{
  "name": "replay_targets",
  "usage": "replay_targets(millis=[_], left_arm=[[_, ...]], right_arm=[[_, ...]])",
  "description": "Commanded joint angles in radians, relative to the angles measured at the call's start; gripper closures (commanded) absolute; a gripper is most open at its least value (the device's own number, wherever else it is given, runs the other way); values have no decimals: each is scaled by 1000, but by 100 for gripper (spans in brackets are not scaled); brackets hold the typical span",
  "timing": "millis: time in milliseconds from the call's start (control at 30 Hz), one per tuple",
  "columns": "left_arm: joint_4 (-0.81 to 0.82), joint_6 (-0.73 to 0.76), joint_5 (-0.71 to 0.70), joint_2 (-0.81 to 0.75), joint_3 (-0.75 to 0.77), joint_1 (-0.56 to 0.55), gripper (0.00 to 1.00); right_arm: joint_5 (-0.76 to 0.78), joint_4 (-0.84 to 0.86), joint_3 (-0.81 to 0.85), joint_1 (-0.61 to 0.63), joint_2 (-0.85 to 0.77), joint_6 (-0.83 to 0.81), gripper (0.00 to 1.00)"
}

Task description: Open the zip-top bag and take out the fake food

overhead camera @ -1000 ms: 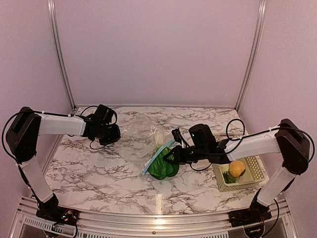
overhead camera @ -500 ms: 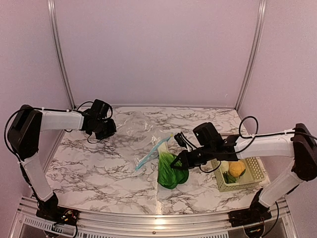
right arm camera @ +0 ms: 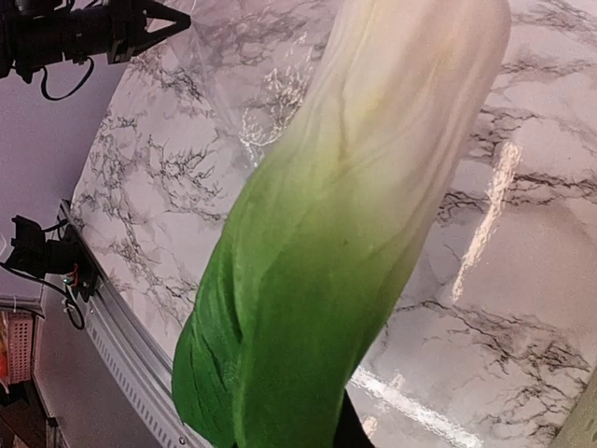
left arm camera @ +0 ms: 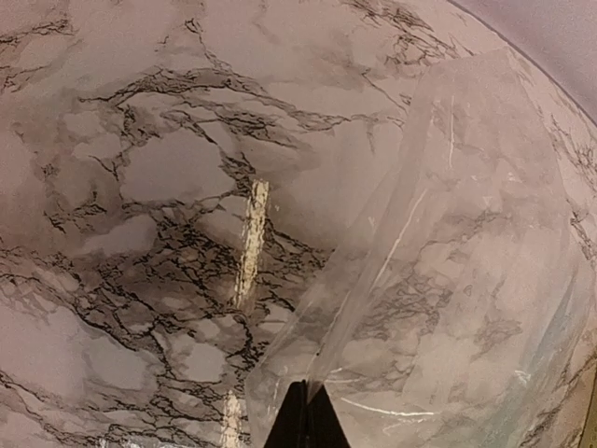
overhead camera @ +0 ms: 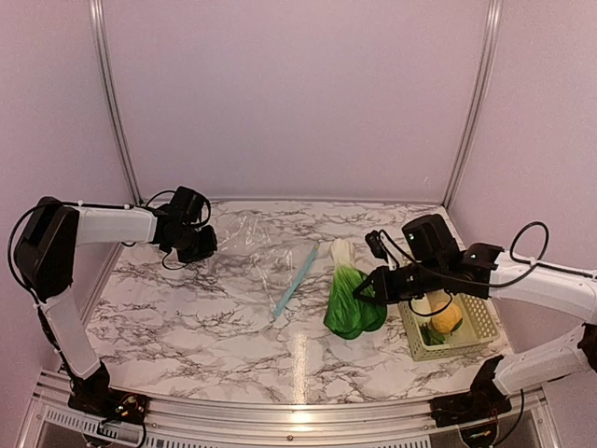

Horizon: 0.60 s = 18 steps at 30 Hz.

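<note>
The zip-top bag (overhead camera: 256, 250) is a clear crinkly pouch lying flat on the marble table, its light blue zipper strip (overhead camera: 294, 279) on the near right side. My left gripper (overhead camera: 193, 241) is shut on the bag's far left corner; in the left wrist view its tips (left arm camera: 306, 413) pinch the clear plastic (left arm camera: 448, 271). My right gripper (overhead camera: 370, 290) is shut on the green leafy, white-stemmed vegetable (overhead camera: 352, 301), which hangs outside the bag, above the table. That vegetable (right arm camera: 345, 252) fills the right wrist view and hides most of the fingers.
A pale yellow-green lattice basket (overhead camera: 478, 329) stands at the right, just beside the vegetable. It holds a yellow-orange fruit (overhead camera: 447, 319) and a green piece (overhead camera: 425, 304). The table's metal front rail (overhead camera: 280, 418) runs along the near edge.
My right gripper has drawn the vegetable out of the bag and carried it right, toward the basket. The bag has sunk flat onto the table. The left gripper shifted slightly back.
</note>
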Motion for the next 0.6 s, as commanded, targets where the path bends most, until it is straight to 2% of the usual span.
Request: replay_targets(millis=[0, 300, 567], left_arm=[[-44, 32, 11, -29, 18, 7, 100], [-44, 45, 39, -60, 8, 7, 100], [-45, 50, 73, -95, -5, 8, 99]], right_arm=[[109, -131, 57, -66, -70, -2, 98], [252, -397, 109, -227, -197, -32, 97], [434, -582, 186, -243, -181, -10, 97]])
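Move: The basket that the right hand's held bok choy is bound for lies about 25 cm to the right, some 4 cm ahead and 12 cm below. In it the peach sits roughly 26 cm right, 2 cm ahead, and the small leafy green 22 cm right, 2 cm back. The bag's blue zip strip lies some 14 cm left, 13 cm ahead. From the left hand the basket is about 66 cm right, 16 cm back. Still pinching the bok choy, the right hand swings it about 13 cm to the right towards the basket, drifting a little forward and up early on and slowing near the end. The wrist turns some 25 degrees clockwise while the fingers tip more steeply down, staying shut. The left hand keeps its closed fingers at the bag's corner and rises about 2 cm. ##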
